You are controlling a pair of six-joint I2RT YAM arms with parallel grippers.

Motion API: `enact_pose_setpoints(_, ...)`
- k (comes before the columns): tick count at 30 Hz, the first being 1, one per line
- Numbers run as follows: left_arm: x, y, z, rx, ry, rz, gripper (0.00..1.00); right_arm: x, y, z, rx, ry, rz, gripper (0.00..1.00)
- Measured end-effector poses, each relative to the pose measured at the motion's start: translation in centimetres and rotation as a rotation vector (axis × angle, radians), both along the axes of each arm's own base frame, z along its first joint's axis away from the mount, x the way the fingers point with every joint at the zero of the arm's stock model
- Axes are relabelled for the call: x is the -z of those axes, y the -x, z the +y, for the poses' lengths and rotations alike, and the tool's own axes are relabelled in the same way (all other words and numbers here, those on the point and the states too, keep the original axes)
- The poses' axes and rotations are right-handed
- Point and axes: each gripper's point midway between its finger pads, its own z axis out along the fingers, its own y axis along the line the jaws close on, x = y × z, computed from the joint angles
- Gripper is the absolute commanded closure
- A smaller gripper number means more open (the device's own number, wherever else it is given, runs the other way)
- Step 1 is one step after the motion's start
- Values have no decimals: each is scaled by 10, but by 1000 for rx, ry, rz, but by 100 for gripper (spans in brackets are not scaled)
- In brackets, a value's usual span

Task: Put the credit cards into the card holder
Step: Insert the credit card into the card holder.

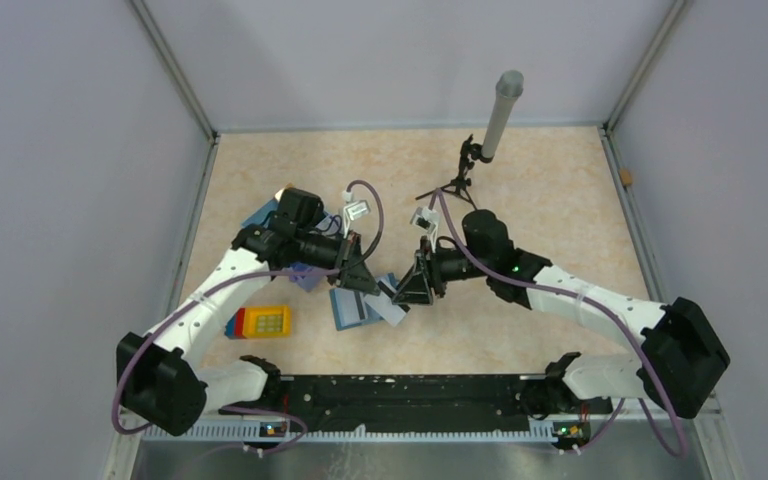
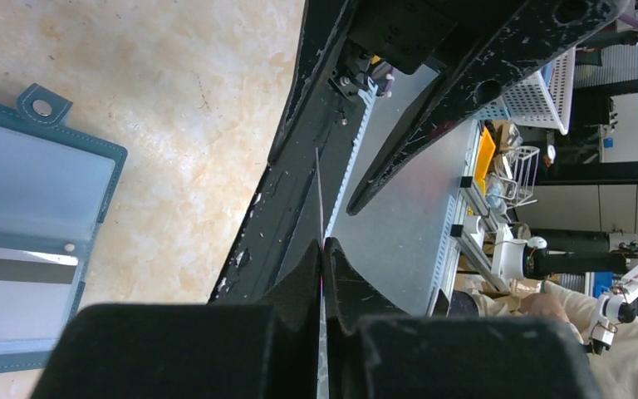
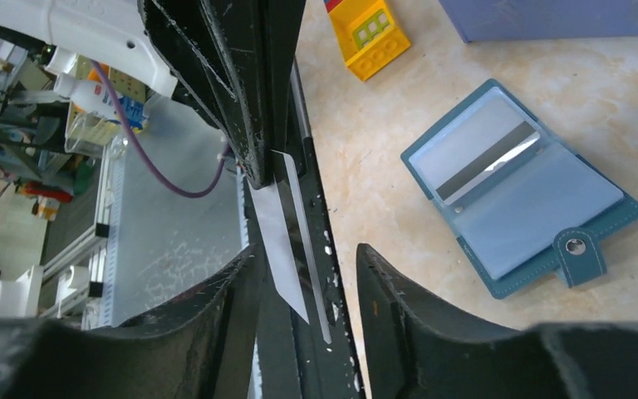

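Note:
The card holder [image 3: 519,187] lies open on the table, teal outside, pale blue inside with a dark stripe; it also shows in the left wrist view [image 2: 25,241] and the top view [image 1: 348,308]. My left gripper [image 2: 324,245] [image 1: 368,283] is shut on a thin pale credit card [image 3: 278,241], seen edge-on in its own view [image 2: 320,199]. That card hangs down between the spread fingers of my right gripper [image 3: 307,249] [image 1: 412,292], which is open, with a gap on each side. The two grippers meet tip to tip above the table, just right of the holder.
A yellow studded block [image 1: 265,321] [image 3: 372,29] sits near the left arm. A blue tray box [image 1: 265,215] lies under the left arm. A small tripod with a grey cylinder [image 1: 500,110] stands at the back. The black base rail [image 1: 410,390] runs along the near edge.

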Motion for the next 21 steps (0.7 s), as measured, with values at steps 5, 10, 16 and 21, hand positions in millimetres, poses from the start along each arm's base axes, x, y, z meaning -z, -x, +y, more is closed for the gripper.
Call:
enact_pose_setpoints(5,1,3,-2,15,8,-1,100,0,6,6,-39,-20,35,93)
enact_pose_setpoints(10,4,1,-3,9,13,-12,43,-1,8,8,-48,-28,61,100)
enact_pose_setpoints(16,15,-3,-6,-104,69,-17,13,3,-7,9,83,-55,73,100)
enact_pose_setpoints(21,23,-8,-9,-235,156,-29,25,8,-11,-2,214,-127,106,100)
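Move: The left hand already pinches a white credit card by one end; its middle lies about 3 cm to the right, 2 cm back and 1 cm below. From the right hand, whose half-open fingers point left around the card's free end, its middle is roughly 2 cm left and 1 cm back, level. The open card holder lies about 3 cm left, 1 cm ahead and 13 cm below the left hand; the blue-purple box is some 18 cm left, 16 cm ahead and 12 cm below that hand. The right fingers shut on the card's free, striped end as that hand eases about 1 cm back and left; only then do the left fingers spring wide and let go, that hand sinking some 2 cm and turning about 15 degrees counter-clockwise. Keeping its pinch, the right hand swings roughly 2 cm forward and 1 cm right, dipping slightly and turning about 15 degrees clockwise. ##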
